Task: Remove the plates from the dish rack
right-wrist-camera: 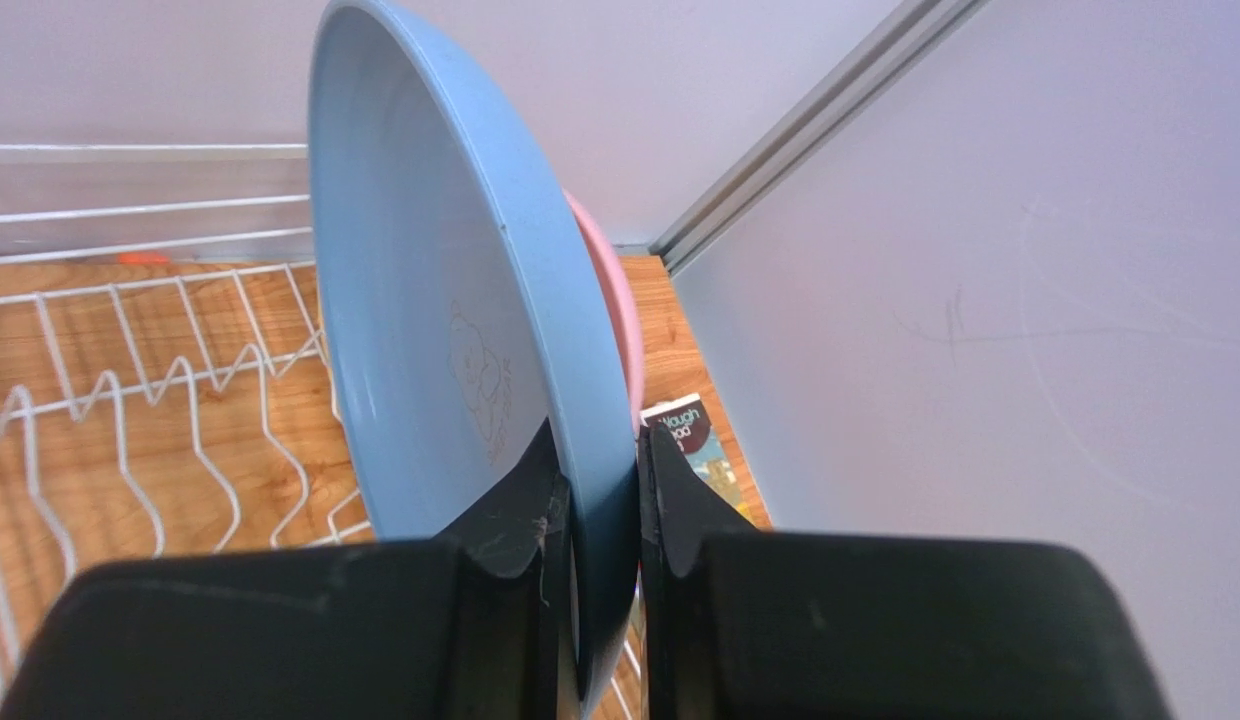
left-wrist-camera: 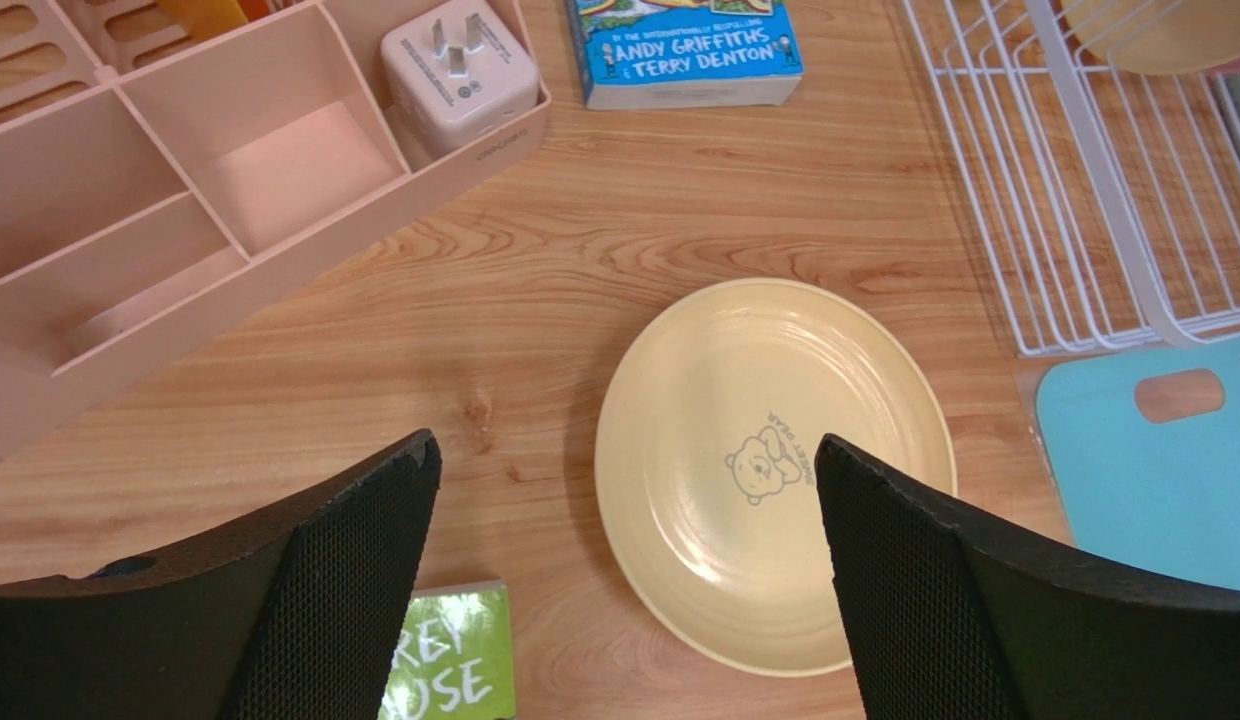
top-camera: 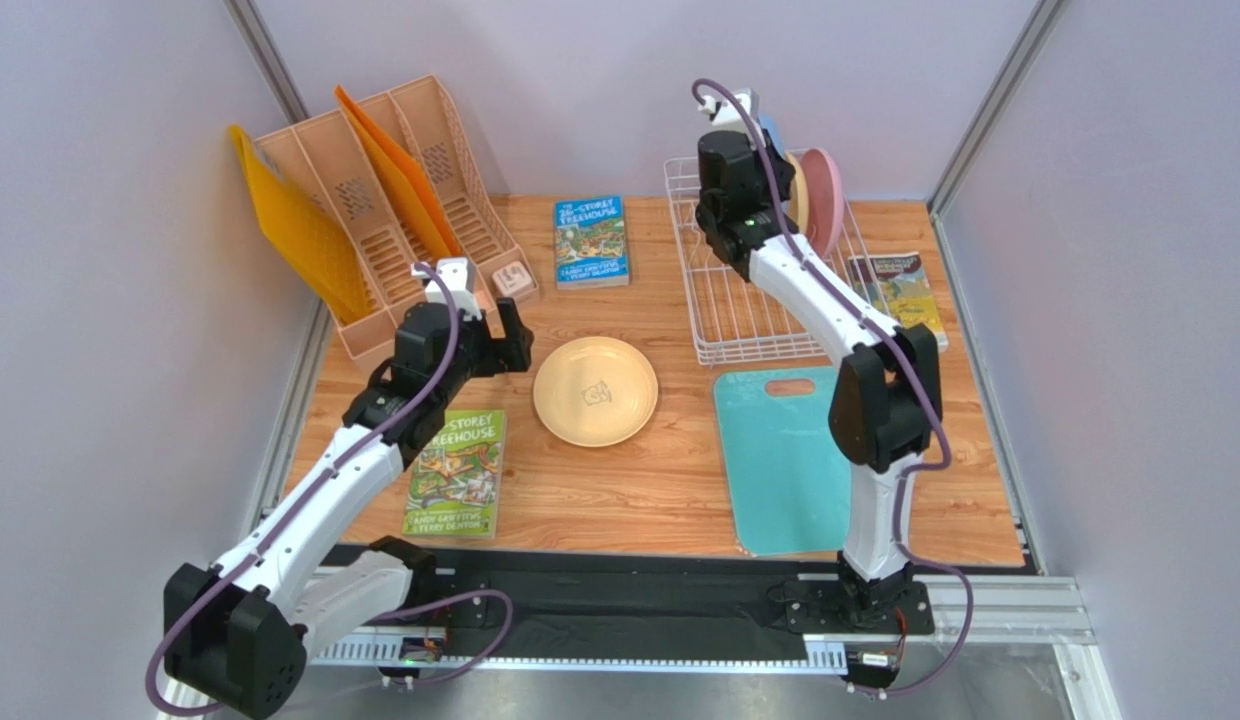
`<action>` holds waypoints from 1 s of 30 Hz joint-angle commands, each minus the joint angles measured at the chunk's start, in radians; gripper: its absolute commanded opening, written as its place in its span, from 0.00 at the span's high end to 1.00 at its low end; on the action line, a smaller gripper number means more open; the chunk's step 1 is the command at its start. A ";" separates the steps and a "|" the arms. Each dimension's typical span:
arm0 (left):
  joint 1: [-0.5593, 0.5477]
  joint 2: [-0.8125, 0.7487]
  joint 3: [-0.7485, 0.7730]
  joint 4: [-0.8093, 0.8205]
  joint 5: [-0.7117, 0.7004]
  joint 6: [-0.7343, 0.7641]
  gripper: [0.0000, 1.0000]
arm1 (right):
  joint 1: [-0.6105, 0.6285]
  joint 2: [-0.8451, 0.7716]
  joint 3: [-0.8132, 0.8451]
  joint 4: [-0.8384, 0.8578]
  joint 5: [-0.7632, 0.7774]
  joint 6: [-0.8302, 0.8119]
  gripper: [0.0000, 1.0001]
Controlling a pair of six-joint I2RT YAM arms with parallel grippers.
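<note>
My right gripper [right-wrist-camera: 598, 447] is shut on the rim of a light blue plate [right-wrist-camera: 446, 345] that is held up above the far end of the white wire dish rack [right-wrist-camera: 161, 375]. Just behind it stands a pink plate [right-wrist-camera: 622, 323]. From above, the pink plate [top-camera: 826, 198] and a cream one [top-camera: 801, 188] show on edge in the rack [top-camera: 731, 308]. A cream-yellow plate [top-camera: 595, 390] lies flat on the table. My left gripper [left-wrist-camera: 626, 446] hangs open above the wood by that plate's [left-wrist-camera: 776, 473] left rim, holding nothing.
A peach file organizer [top-camera: 378, 195] with orange folders stands back left, a white plug adapter [left-wrist-camera: 458, 68] in its front tray. A blue book [top-camera: 592, 240], a green book [top-camera: 456, 473], a teal cutting board [top-camera: 784, 458] and another book [top-camera: 900, 293] lie around.
</note>
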 commanded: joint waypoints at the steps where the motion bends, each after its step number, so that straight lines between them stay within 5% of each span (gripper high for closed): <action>1: -0.008 -0.039 0.002 0.018 0.060 -0.005 0.01 | 0.036 -0.225 -0.012 -0.148 -0.043 0.195 1.00; 4: -0.006 -0.052 0.000 0.045 0.109 -0.025 0.01 | 0.044 -0.317 -0.056 -0.397 -0.190 0.394 1.00; 11: -0.008 -0.105 -0.050 0.192 0.254 -0.057 0.00 | 0.088 -0.559 -0.346 -0.464 -0.589 0.626 1.00; 20: -0.012 -0.077 -0.115 0.307 0.330 -0.126 0.01 | 0.127 -0.776 -0.641 -0.318 -0.951 0.864 1.00; 30: -0.041 -0.048 -0.164 0.370 0.317 -0.165 0.03 | 0.199 -0.786 -0.790 -0.171 -1.062 0.985 1.00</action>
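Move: Back towards the middle of the table, the loose yellow plate lies about 21 cm nearer and 28 cm left of the right hand, some 27 cm below it. The right hand already holds the blue plate. Under that hand is the dish rack, with its standing yellow plate roughly 8 cm ahead and 3 cm right; the teal board lies about 32 cm back and 4 cm right. From the left hand the loose yellow plate is about 1 cm ahead, 9 cm right and 18 cm down. Keeping its pinch on the blue plate's rim, the right hand sweeps some 25 cm back and 15 cm left, from the rack towards the loose yellow plate, rising about 5 cm before sinking to 8 cm below its start. It rolls about 60 degrees, left side up, swings counter-clockwise and tips down. The left hand, fingers still wide open, moves about 6 cm right to meet the blue plate's far rim, rising, then sinking again. ##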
